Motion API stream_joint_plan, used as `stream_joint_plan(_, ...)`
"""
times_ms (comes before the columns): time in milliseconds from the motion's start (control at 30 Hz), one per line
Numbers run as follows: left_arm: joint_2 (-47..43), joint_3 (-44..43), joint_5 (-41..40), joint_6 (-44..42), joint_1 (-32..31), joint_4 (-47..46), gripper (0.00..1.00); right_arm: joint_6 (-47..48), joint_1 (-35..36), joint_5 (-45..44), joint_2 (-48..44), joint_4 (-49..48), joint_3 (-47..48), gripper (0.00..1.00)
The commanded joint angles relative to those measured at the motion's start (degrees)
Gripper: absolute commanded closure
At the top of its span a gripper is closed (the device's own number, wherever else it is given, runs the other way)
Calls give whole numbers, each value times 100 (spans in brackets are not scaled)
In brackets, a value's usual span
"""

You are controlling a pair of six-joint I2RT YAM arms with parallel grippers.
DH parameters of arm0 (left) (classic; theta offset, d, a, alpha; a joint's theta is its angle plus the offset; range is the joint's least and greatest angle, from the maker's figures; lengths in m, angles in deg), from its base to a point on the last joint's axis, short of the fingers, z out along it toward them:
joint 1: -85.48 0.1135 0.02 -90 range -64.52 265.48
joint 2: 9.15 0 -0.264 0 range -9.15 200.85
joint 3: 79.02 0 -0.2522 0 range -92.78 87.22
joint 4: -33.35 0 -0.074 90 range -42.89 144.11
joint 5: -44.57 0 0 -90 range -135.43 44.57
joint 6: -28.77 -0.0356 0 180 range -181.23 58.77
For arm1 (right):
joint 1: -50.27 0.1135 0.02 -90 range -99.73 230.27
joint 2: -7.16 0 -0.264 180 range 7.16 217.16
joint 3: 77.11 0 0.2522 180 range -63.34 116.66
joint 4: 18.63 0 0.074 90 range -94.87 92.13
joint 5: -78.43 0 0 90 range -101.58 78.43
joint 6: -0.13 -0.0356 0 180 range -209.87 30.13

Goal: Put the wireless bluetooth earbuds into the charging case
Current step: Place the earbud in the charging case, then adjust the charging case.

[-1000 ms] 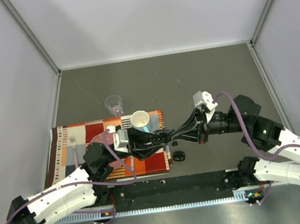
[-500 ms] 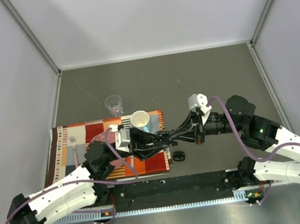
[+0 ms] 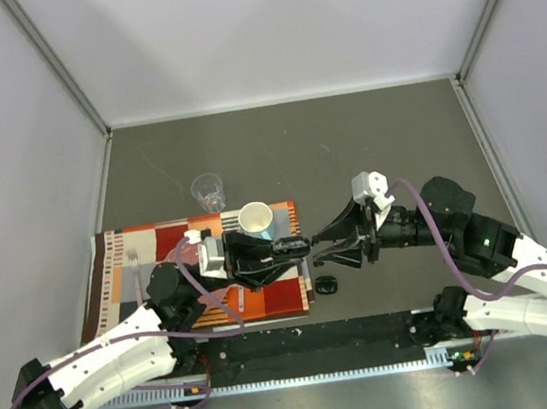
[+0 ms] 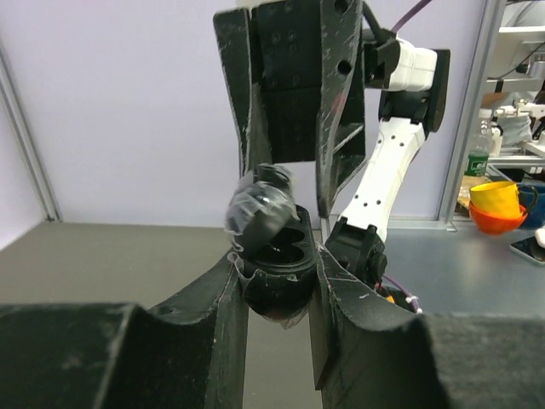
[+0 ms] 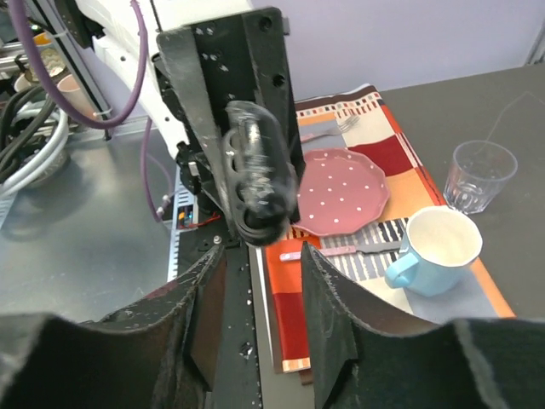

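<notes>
The black charging case [image 4: 278, 281] is pinched between the fingers of my left gripper [image 4: 278, 260], which is shut on it. Its glossy lid [image 4: 258, 203] stands open. In the top view the left gripper [image 3: 295, 247] holds the case above the placemat's right edge. My right gripper [image 3: 314, 250] faces it tip to tip, a small gap apart. In the right wrist view the right gripper [image 5: 261, 256] is open with nothing between its fingers, and the case [image 5: 260, 192] hangs just beyond them. I cannot tell whether an earbud lies in the case's wells.
A striped orange placemat [image 3: 148, 246] carries a white and blue mug [image 3: 255, 219], a pink dotted plate [image 5: 341, 192], a fork [image 3: 134, 268] and a knife [image 5: 341, 250]. A clear glass [image 3: 208, 189] stands behind it. A small black oval object [image 3: 326, 283] lies on the table under the grippers.
My right gripper has gone from shut to open. The left gripper still holds the case and rose slightly.
</notes>
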Motion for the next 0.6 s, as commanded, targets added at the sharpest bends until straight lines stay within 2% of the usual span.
stream_joint_plan(0, -113, -28, -34, 65, -26, -592, 100, -84, 36, -231, -86, -50, 127, 59)
stream_joint_plan(233, -157, -20, -51, -22, -26, -505, 100, -313, 36, -538, -463, -358, -22, 55)
stream_joint_plan(367, -333, 77, -227, -154, -26, -320, 100, -533, 36, -951, -701, -499, -189, 39)
stream_joint_plan(567, -483, 25, -613, -400, -26, -145, 100, -1095, 45, -2066, -1053, -78, -259, 28)
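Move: The open charging case is in my left fingers, its middle about 1 cm right of that hand's point and 1 cm higher. From my empty right hand the case lies about 4 cm to the left, level fore and aft and some 1 cm lower. On the table, roughly 24 cm below my right hand, a second case sits 6 cm ahead and 1 cm right, with a loose earbud 6 cm beyond it. The mug stands 21 cm ahead, 13 cm left and 20 cm down. Already part-open at the case, my right fingers spread much wider as I draw that hand off to the right and up, about 5 cm in all and mostly in the second half, its fingertips tipping up and swinging clockwise by some 15 degrees. My left hand keeps its grip on the charging case and eases up and left about 2 cm, widening the gap. ##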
